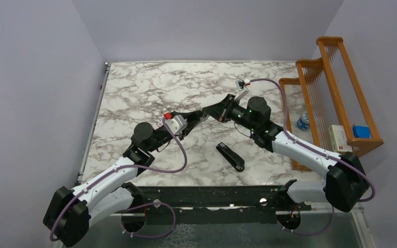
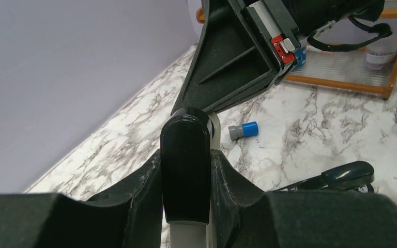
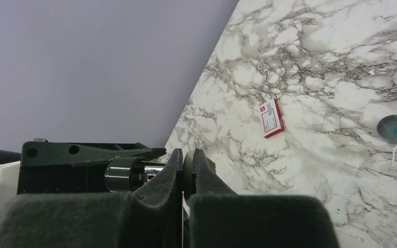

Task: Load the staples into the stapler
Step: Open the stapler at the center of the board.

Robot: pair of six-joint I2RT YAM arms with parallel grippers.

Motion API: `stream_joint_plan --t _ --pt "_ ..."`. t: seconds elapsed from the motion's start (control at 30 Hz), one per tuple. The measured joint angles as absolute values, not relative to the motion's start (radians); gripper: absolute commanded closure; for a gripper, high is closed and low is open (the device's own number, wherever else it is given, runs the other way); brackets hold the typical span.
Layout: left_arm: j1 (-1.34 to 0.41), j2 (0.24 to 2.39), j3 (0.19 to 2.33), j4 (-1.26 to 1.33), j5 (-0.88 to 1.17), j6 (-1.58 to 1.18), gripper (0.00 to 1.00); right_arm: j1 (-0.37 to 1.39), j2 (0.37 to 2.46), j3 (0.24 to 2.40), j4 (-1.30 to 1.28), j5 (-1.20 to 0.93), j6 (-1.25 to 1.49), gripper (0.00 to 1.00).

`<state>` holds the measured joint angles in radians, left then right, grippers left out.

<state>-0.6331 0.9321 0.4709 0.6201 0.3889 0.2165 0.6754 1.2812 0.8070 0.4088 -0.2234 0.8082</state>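
Note:
My left gripper (image 1: 193,122) (image 2: 186,161) is shut on a stapler (image 2: 185,155) with a glossy black top and a pale grey underside, held off the table. Directly opposite, my right gripper (image 1: 207,111) (image 3: 188,158) is shut on a thin pale part at the stapler's far tip (image 3: 188,166). In the left wrist view the right gripper (image 2: 227,62) fills the top. A small white-and-red staples box (image 3: 272,118) lies flat on the marble. No loose staples show.
A second black stapler (image 1: 231,156) (image 2: 341,178) lies on the marble table (image 1: 134,93) near the front. A blue-and-white cylinder (image 2: 244,129) and a dark round disc (image 3: 395,128) lie loose. At the right stands a wooden rack (image 1: 341,88) with a small bottle (image 1: 303,121).

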Motion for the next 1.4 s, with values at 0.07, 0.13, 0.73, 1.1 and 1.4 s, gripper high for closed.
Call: stream_joint_plan --t 0.07,0.13,0.73,1.1,1.4 --pt "-0.635 0.932 0.471 0.628 0.359 0.202 1.0 0.669 1.29 0.815 0.409 -0.23 0.83 0.99" --pt "-0.639 0.932 0.475 0.629 0.339 0.195 1.0 0.662 1.293 0.815 0.409 -0.236 0.853 0.99" --pt "-0.636 0.89 0.493 0.779 0.208 0.051 1.0 0.529 1.355 0.783 0.479 -0.282 1.018 0.99" --pt "-0.615 1.007 0.617 0.984 0.178 -0.039 1.0 0.498 1.396 0.785 0.538 -0.282 1.07 0.99" --pt "-0.609 1.102 0.748 1.197 0.184 -0.095 1.0 0.475 1.396 0.818 0.584 -0.311 1.137 0.97"
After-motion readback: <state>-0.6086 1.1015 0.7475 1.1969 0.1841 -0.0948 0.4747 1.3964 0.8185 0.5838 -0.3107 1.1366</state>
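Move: The beige stapler is in both hands: its middle lies about 2 cm to the left hand's right and 3 cm below it, and for the right hand some 2 cm back, 1 cm left and 3 cm below. From the right hand, all roughly 25 cm down: the small round dish about 12 cm ahead, the staple box 7 cm ahead and 17 left, the blue-capped bottle 9 ahead and 18 right, the black stapler 7 back and 11 right. Keeping their pinches on the stapler, the left on the black-capped half and the right on the beige other half, the hands hold almost in place at first, then the right comes away in a quick tug of about 4 cm forward, to the right and a little down. The left lifts some 20 cm, slowly and then faster, its fingertips tilting up by about 40 degrees, while the right eases a few centimetres farther forward, swinging the two halves apart. ##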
